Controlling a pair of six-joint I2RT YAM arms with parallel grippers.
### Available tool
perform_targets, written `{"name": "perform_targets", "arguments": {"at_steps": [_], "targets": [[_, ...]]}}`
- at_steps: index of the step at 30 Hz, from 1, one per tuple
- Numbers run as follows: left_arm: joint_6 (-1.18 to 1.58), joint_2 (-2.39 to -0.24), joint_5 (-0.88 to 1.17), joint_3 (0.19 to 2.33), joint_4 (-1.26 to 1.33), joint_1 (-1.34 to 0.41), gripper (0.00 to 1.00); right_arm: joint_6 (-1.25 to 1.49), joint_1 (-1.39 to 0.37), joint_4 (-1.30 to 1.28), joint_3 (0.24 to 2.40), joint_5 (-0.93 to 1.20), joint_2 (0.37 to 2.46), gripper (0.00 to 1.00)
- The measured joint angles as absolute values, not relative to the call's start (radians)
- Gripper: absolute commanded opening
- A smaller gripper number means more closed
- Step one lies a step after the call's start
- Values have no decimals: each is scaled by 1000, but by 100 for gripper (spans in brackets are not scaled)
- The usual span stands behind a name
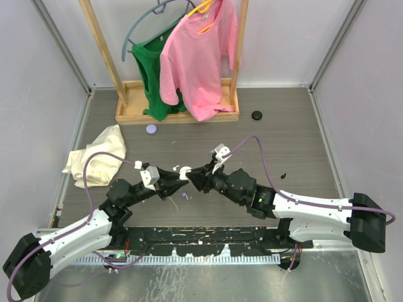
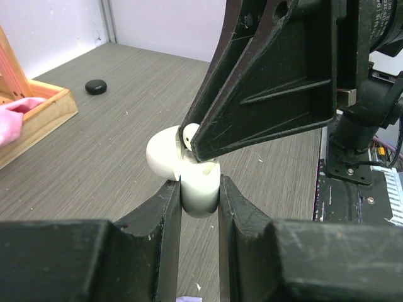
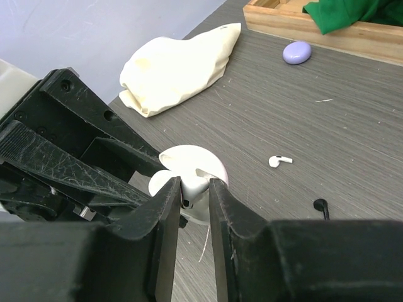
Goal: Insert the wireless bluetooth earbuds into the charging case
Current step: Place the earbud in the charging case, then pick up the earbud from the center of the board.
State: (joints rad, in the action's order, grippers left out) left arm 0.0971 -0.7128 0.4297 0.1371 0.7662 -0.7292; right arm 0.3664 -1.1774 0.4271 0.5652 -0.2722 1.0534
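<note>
My left gripper [image 1: 175, 180] is shut on the body of a white charging case [image 2: 200, 189], held above the table with its lid [image 2: 162, 151] open. My right gripper [image 1: 195, 175] is shut on a white earbud [image 3: 195, 187] and holds it at the case's open top; the earbud also shows in the left wrist view [image 2: 191, 132]. The right fingers [image 2: 264, 82] reach sideways to the case. A second white earbud [image 3: 279, 160] and a black earbud [image 3: 321, 205] lie on the table. A lilac earbud [image 1: 184, 196] lies under the grippers.
A cream cloth [image 1: 97, 163] lies at the left. A closed lilac case [image 1: 151, 129] and a black case [image 1: 256, 115] lie near the wooden clothes rack [image 1: 176, 116] with a green and a pink shirt at the back.
</note>
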Motion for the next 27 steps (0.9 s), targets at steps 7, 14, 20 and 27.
{"name": "perform_targets", "arguments": {"at_steps": [7,14,20,27], "targets": [[97,-713,414,135,767,-730,0,378,-1179,420,561,-295,1051,49],[97,-713,406,135,766,-730,0,377,-1179,380,561,-331,996,58],[97,-712,376,135,758,-730,0,370,-1179,312,575,-382,966,64],[97,-686,281,135,714,-730,0,351,-1153,230,601,-442,966,68]]}}
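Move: The open charging case, held in the left fingers, lies about 2 cm to the right hand's left, 1 cm ahead and 1 cm below, with the right fingers still on the earbud at its mouth. From the left hand the case is about 1 cm ahead and 1 cm to the right, 1 cm up. On the table, some 18 cm below the right hand, a purple earbud lies level with it and 2 cm left, a white earbud 11 cm ahead and 5 cm left, and a black earbud 10 cm ahead and 3 cm right. The right fingers let go of the earbud and spread to about two thirds open, then the right hand draws off the case, about 4 cm to the right and 2.5 cm forward, turning some 10 degrees clockwise as it leaves. The left hand keeps its closed hold on the case and, mostly near the end, eases about 2 cm forward and slightly left, turning a little counter-clockwise. ##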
